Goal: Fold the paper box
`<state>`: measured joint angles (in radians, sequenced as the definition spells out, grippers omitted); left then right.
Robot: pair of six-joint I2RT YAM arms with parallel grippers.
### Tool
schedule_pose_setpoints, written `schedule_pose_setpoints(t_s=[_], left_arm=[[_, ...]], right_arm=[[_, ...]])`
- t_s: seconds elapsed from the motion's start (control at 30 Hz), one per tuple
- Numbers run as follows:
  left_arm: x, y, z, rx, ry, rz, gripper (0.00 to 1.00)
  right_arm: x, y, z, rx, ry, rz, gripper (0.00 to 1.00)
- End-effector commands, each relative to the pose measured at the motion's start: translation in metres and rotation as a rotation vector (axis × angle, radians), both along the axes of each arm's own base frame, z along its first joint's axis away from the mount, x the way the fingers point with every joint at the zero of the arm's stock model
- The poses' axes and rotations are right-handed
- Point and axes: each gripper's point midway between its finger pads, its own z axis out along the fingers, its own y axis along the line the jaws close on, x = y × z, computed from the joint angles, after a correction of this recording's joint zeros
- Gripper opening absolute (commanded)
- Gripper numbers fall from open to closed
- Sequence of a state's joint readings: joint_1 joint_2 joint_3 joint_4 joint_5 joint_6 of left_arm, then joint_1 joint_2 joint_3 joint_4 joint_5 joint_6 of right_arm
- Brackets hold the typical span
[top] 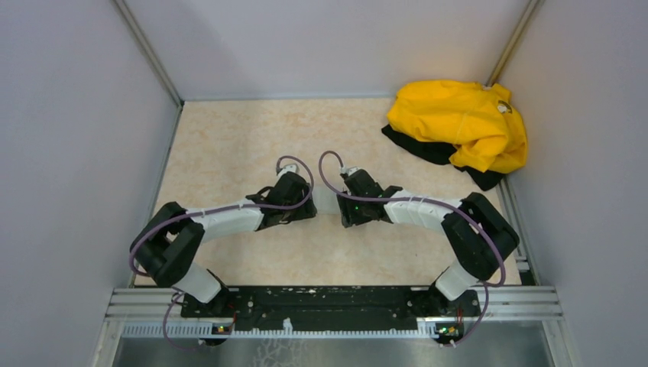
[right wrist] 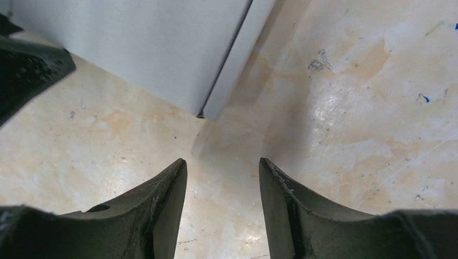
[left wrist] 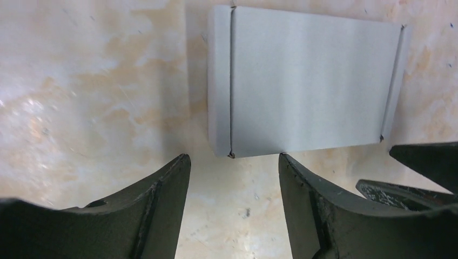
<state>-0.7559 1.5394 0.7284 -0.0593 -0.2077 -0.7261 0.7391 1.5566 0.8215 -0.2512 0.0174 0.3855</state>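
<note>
The paper box [left wrist: 308,81] lies flat on the beige table as a pale grey-white rectangle with narrow creased flaps along two sides. From above, only a sliver of it [top: 326,202] shows between the two grippers. My left gripper [left wrist: 233,159] is open, its tips just short of the box's near edge, with nothing between them. My right gripper [right wrist: 222,162] is also open and empty, a little back from a corner of the box [right wrist: 140,48]. The grippers face each other across the box, left [top: 306,200] and right [top: 345,203].
A yellow garment [top: 466,122] lies over black cloth in the back right corner. Grey walls close the table on three sides. A metal rail [top: 336,302] carrying the arm bases runs along the near edge. The right gripper's fingers [left wrist: 426,162] show in the left wrist view.
</note>
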Motion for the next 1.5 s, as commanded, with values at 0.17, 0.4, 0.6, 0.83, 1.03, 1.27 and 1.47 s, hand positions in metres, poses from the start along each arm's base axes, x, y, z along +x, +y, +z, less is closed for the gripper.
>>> schedule_pose_setpoints(t_s=[0.17,0.4,0.6,0.83,1.03,1.27,1.47], left_arm=[[0.007,0.027,-0.037,0.150,0.116,-0.050,0.69],[0.020,0.019,-0.011,0.141,0.065,-0.108,0.79],[0.008,0.020,0.041,0.090,0.016,-0.156,0.99],[0.005,0.042,0.138,0.042,-0.246,-0.145,0.99],[0.029,0.093,0.200,0.143,-0.547,0.011,0.99],[0.052,0.142,0.183,0.288,-0.775,0.108,0.99],[0.076,0.169,0.137,0.363,-0.740,0.060,0.99]], right_arm=[[0.047,0.028,0.009,0.112,-0.039,-0.017,0.52],[0.083,0.036,0.024,0.109,-0.107,-0.043,0.53],[0.071,0.023,0.074,0.122,-0.160,-0.023,0.57],[0.061,-0.017,0.157,0.151,-0.410,-0.061,0.79],[0.067,-0.134,0.179,0.072,-0.729,-0.417,0.99],[0.035,-0.229,0.164,0.054,-1.022,-0.744,0.99],[0.031,-0.255,0.138,-0.029,-1.122,-0.832,0.99]])
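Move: Just ahead of both hands and about level with them lies the closed paper box: its middle is some 5 cm ahead of the left hand and 4 cm to its right, and about 7 cm ahead of the right hand and 4 cm to its left. The left fingers are by its near left corner. The yellow hoodie lies far off, roughly 25 cm ahead of the right hand and 30 cm to its right. Sliding forward low over the table, the left hand goes nearly 4 cm and the right about 6 cm, pushing the box's near side farther out. Both then ease back, open wide and climb about 20 cm, leaving the box. The left swings left with its fingers tipping up; the right swings some 25 cm right, tipping up and turning clockwise, and both sink again. ##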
